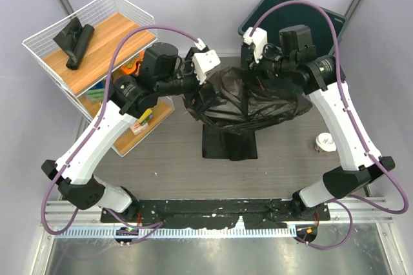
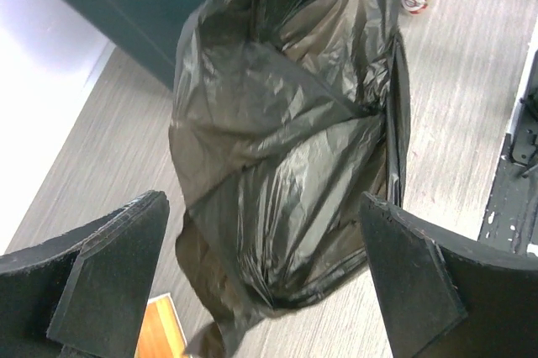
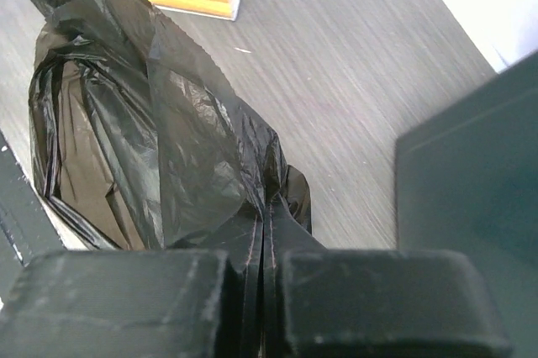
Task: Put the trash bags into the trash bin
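A large crinkled black trash bag (image 1: 248, 104) hangs over the table centre, its lower end trailing onto a flat black sheet (image 1: 229, 144). My right gripper (image 1: 261, 80) is shut on the bag's upper edge; in the right wrist view the pads (image 3: 252, 244) pinch a fold of the bag (image 3: 151, 139). My left gripper (image 1: 205, 99) stands wide open at the bag's left side. In the left wrist view the bag (image 2: 286, 139) lies beyond and between the spread fingers (image 2: 109, 274), untouched. The dark green trash bin (image 1: 335, 20) stands at the back right, just behind the right gripper.
A white wire shelf rack (image 1: 39, 42) stands at the left, with a rolled black bag (image 1: 74, 41) on its wooden top shelf and coloured packets on the lower shelf. A small white cup (image 1: 324, 142) sits beside the right arm. The bin wall (image 3: 471, 190) is close to the right gripper.
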Controlling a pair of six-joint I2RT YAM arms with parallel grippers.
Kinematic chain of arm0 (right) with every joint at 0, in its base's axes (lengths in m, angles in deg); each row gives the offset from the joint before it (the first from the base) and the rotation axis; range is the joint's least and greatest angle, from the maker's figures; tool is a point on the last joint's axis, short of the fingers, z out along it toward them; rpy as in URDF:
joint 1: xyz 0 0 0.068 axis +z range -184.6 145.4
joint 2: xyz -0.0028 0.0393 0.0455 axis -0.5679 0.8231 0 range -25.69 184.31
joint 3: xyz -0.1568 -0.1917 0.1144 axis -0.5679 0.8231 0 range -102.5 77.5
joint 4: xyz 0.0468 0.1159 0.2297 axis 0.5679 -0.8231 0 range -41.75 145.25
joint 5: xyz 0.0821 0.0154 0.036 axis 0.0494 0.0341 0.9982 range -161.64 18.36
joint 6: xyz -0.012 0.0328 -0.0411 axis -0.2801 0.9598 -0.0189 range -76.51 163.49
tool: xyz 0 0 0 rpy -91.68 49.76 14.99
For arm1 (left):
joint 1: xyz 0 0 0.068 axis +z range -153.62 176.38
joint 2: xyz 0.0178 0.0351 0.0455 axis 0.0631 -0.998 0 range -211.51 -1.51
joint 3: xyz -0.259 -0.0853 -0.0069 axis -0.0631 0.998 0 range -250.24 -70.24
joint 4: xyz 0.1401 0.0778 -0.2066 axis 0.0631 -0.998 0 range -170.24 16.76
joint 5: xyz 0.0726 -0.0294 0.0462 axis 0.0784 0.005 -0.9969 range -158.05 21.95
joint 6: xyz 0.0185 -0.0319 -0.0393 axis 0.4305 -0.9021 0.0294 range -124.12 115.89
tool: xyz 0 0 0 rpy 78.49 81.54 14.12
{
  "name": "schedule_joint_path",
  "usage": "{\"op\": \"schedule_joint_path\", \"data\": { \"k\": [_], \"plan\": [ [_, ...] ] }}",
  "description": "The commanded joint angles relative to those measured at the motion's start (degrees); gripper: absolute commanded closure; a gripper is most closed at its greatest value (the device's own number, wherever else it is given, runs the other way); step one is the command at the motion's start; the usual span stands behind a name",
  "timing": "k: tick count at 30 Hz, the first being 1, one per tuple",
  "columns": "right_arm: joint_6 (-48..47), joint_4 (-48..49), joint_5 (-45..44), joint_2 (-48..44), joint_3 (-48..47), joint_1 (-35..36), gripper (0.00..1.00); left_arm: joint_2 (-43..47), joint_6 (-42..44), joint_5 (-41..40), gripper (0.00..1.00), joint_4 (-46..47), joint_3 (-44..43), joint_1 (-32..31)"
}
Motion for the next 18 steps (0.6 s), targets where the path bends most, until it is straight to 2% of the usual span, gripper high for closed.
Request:
{"op": "schedule_joint_path", "data": {
  "k": [1,5,13,18],
  "plan": [
    [5.70,2.86,-6.21,-0.72,-4.56,0.18,0.99,3.00,-3.50,-5.32,0.00,1.75,-0.32,-0.12],
    [6.58,3.04,-7.27,-0.37,-5.96,0.18,0.99,3.61,-6.75,-9.45,0.02,1.13,0.38,-0.12],
    [6.15,3.22,-10.35,-0.55,-7.73,0.18,0.99,4.14,-11.67,-16.05,0.20,-3.69,0.38,-0.12],
    [6.23,3.39,-10.70,-0.81,-8.08,0.18,0.99,3.62,-14.23,-18.95,0.22,-6.42,0.38,-0.12]
  ]
}}
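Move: The open black trash bag hangs in the right fingers; its middle is some 3 cm back, 2 cm left and 8 cm below that hand. The green bin's middle lies about 20 cm ahead of the right hand, 14 cm right and 19 cm lower. From the empty left hand, the bag's middle is about 4 cm ahead, 12 cm right and 8 cm down. A flat black sheet lies 3 cm behind and 11 cm right of the left hand, some 37 cm below. The trash bag, still pinched in the shut right fingers, is lifted about 4 cm and carried a little right and forward, the hand turning roughly 10 degrees clockwise. The empty left hand draws some 4 cm left, away from the bag, edging forward, rising slightly and then sinking again; it swings nearly 20 degrees counter-clockwise and narrows its wide-open fingers slightly. ##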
